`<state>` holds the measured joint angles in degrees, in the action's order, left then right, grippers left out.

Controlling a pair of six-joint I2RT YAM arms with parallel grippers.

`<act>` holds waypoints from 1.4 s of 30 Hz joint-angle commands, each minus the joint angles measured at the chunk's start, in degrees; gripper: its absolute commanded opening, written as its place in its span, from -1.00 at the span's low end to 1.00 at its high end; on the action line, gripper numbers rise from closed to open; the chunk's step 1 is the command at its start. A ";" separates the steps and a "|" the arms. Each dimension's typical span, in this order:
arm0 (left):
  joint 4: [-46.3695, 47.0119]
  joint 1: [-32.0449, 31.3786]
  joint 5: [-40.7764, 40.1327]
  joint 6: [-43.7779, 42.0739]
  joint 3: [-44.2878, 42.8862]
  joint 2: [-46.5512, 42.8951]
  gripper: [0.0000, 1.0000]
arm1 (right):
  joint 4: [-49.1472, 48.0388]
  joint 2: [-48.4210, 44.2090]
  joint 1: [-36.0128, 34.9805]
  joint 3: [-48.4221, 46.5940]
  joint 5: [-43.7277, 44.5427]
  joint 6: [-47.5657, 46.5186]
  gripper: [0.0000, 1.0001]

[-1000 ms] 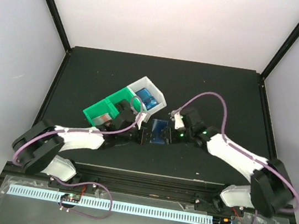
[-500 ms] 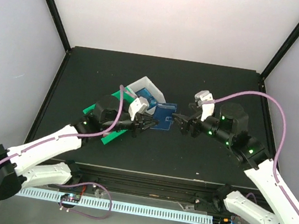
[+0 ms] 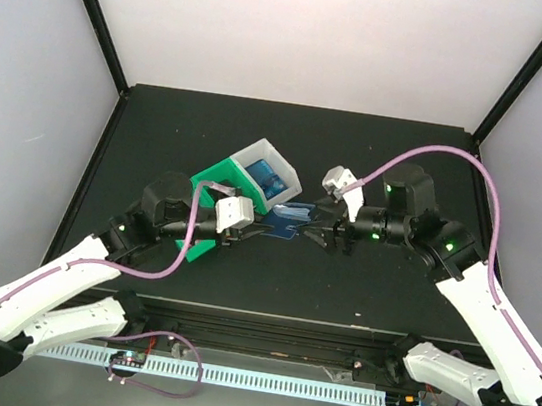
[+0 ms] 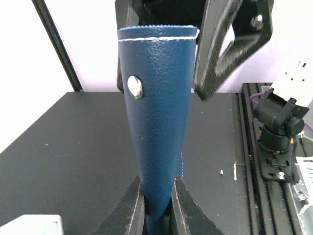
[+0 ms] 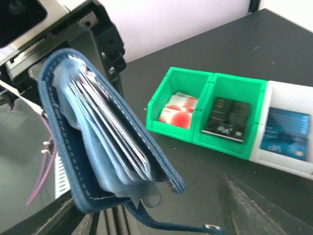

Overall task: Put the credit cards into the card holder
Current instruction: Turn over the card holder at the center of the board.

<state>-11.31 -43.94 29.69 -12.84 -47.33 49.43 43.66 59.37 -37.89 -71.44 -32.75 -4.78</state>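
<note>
The card holder (image 3: 287, 217), a dark blue folding wallet, hangs in the air between the two arms. My left gripper (image 3: 254, 223) is shut on its lower end, and in the left wrist view the card holder (image 4: 159, 112) rises from between my left gripper (image 4: 157, 191) fingers. My right gripper (image 3: 317, 232) is open at its far edge. The right wrist view shows the card holder (image 5: 93, 142) fanned open with clear sleeves, close to one side of my right gripper (image 5: 156, 220). The credit cards lie in bins: red-and-white (image 5: 178, 108), black (image 5: 226, 120), blue (image 5: 286, 139).
A green two-compartment bin (image 3: 211, 183) and a white bin (image 3: 258, 153) stand on the black table behind my left gripper. A rail (image 3: 265, 318) runs along the table's near edge. Black frame posts stand at the back corners.
The card holder has gone from lying on the table to being held up in the air by my left gripper. The right gripper opened and let go of it. Both arms rose.
</note>
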 commanded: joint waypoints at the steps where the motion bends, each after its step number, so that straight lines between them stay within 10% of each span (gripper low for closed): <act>1: -1.22 -0.19 -1.01 -7.39 -4.96 -0.31 -0.97 | 1.19 0.70 -1.05 -1.47 -5.82 -3.50 0.24; 12: -3.04 -0.16 1.97 -7.86 -5.85 1.81 -0.97 | -2.01 4.05 -1.17 -3.35 -5.86 -6.04 -0.17; 16: -2.98 -0.09 -0.35 -4.89 -6.42 2.39 -0.93 | -2.70 3.94 -1.23 -2.38 -7.80 -7.50 -0.67; 18: -4.54 0.07 -4.93 -0.32 -8.12 3.47 -0.67 | -3.31 3.74 -1.27 -1.84 -7.75 -8.32 -0.96; 20: -6.67 0.25 -10.73 5.99 -9.98 4.92 0.28 | -6.31 2.21 -1.25 -0.23 -5.19 -7.43 -0.98; 28: -9.36 2.12 -24.38 31.01 -6.83 0.52 0.96 | -25.78 -6.18 -1.28 12.52 11.29 -12.74 -0.98; 42: 6.38 4.66 -4.38 84.87 -11.54 4.48 0.89 | -49.66 -11.87 -5.78 25.58 18.19 -34.91 -0.98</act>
<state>-11.27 -39.53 16.16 52.80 -56.51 50.24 4.19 47.31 -41.76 -46.02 -20.73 -31.77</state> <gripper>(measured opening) 0.954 0.104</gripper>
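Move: The left hand still holds the card holder in the air by one end; its middle lies about 4 cm to that hand's right and 2 cm ahead. From the half-open right hand it is level, about 4 cm to the left and 1 cm back. Far below stand the bins, counted from the right hand: the white bin some 23 cm ahead, 9 cm left, 29 cm down; the green bins about 14 cm ahead, 20 cm left, just as low. Leftward about 2 cm, the right hand eases onto the card holder's free end and pinches it shut while the left hand holds it nearly still. The left fingers then open wide and let go, that hand swinging forward and off to its left by 5–6 cm, then rising about 7 cm, turning strongly and edging back right. Meanwhile the right hand shifts some 3 cm forward and rolls the holder about 45 degrees, top towards the base. ##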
